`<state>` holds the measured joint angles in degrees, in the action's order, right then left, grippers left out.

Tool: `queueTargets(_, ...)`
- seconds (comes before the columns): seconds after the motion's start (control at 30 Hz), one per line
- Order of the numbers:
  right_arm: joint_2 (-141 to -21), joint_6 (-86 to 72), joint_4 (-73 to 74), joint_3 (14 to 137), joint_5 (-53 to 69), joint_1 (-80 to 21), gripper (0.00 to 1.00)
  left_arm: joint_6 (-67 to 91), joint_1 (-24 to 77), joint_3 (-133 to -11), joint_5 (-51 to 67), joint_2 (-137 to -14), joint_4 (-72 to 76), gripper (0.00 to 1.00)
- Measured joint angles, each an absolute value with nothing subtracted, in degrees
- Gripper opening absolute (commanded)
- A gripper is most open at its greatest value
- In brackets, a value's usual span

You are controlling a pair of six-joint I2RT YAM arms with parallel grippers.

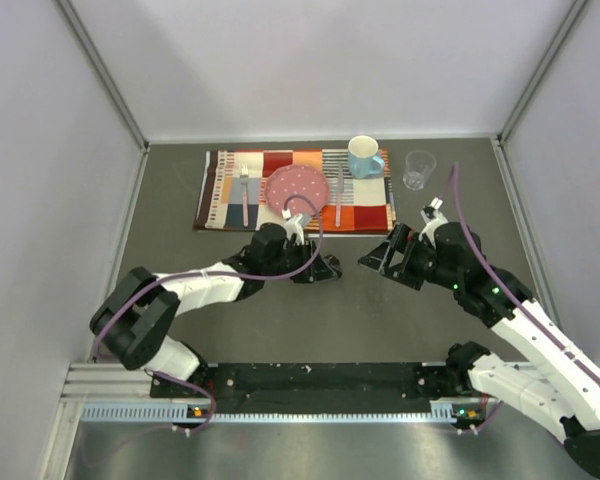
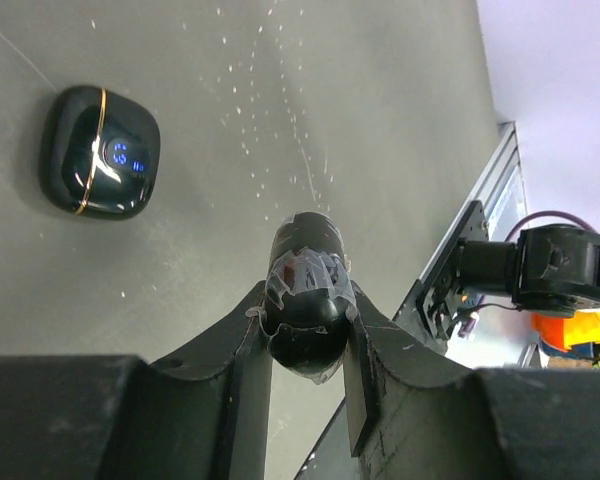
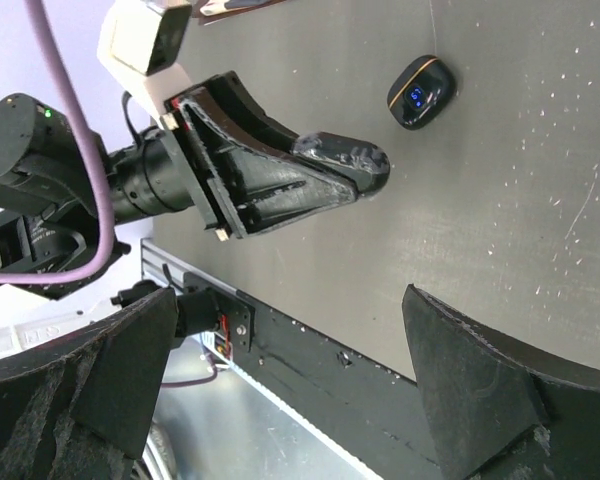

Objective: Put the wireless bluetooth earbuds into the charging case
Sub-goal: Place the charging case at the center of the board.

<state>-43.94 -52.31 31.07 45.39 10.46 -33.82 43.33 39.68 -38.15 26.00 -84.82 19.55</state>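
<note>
My left gripper [image 2: 305, 305] is shut on a small black earbud, which sticks out past the fingertips well above the table. The black charging case [image 2: 100, 150] with a gold rim line and blue lights lies on the table beyond it, apart from both grippers. From the right wrist, that lit case [image 3: 420, 92] is beyond the left gripper's tip [image 3: 365, 165]. My right gripper [image 3: 290, 320] stands wide open with nothing between its fingers. Seen from above, the left gripper [image 1: 320, 268] and right gripper [image 1: 377, 260] face each other at mid-table. The other earbud is out of view.
A patchwork placemat [image 1: 220, 190] at the back holds a pink dotted plate [image 1: 296, 186], cutlery on both sides and a light blue mug [image 1: 364, 157]. A clear glass [image 1: 418, 169] stands to its right. A metal rail [image 1: 130, 385] runs along the near edge.
</note>
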Motion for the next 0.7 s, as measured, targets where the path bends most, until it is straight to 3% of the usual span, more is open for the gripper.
queueTargets(0.4,-44.31,-52.64,31.03,43.55,10.52,-33.82,0.94,43.86,42.26,-36.93,22.65,-89.56,14.83,0.06)
queueTargets(0.53,-44.99,-52.64,31.03,43.55,10.79,-33.82,0.94,44.64,42.37,-37.01,21.74,-91.81,14.72,0.19)
queueTargets(0.7,-44.99,-52.71,31.03,43.51,10.87,-33.82,0.94,45.76,42.68,-37.76,21.65,-94.02,14.92,0.26)
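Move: The closed charging case lies on the board about 5 cm ahead of the left hand, 1 cm to its right and some 10 cm below it. From the case, the white strip is some 7 cm farther out and 5 cm to the right, and the pink plate about 17 cm farther out and 8 cm to the left. The open right hand has the case roughly 7 cm ahead, 9 cm to its left and 20 cm below. Beside the charging case, on its robot side, the left hand sinks about 8 cm towards the board, easing back some 2 cm early on so that it comes down clear of the case. The wrist tips the fingertips roughly 10 degrees more steeply down; the fingers stay together and touch nothing yet. The right hand, still wide open, drops barely 2 cm. ##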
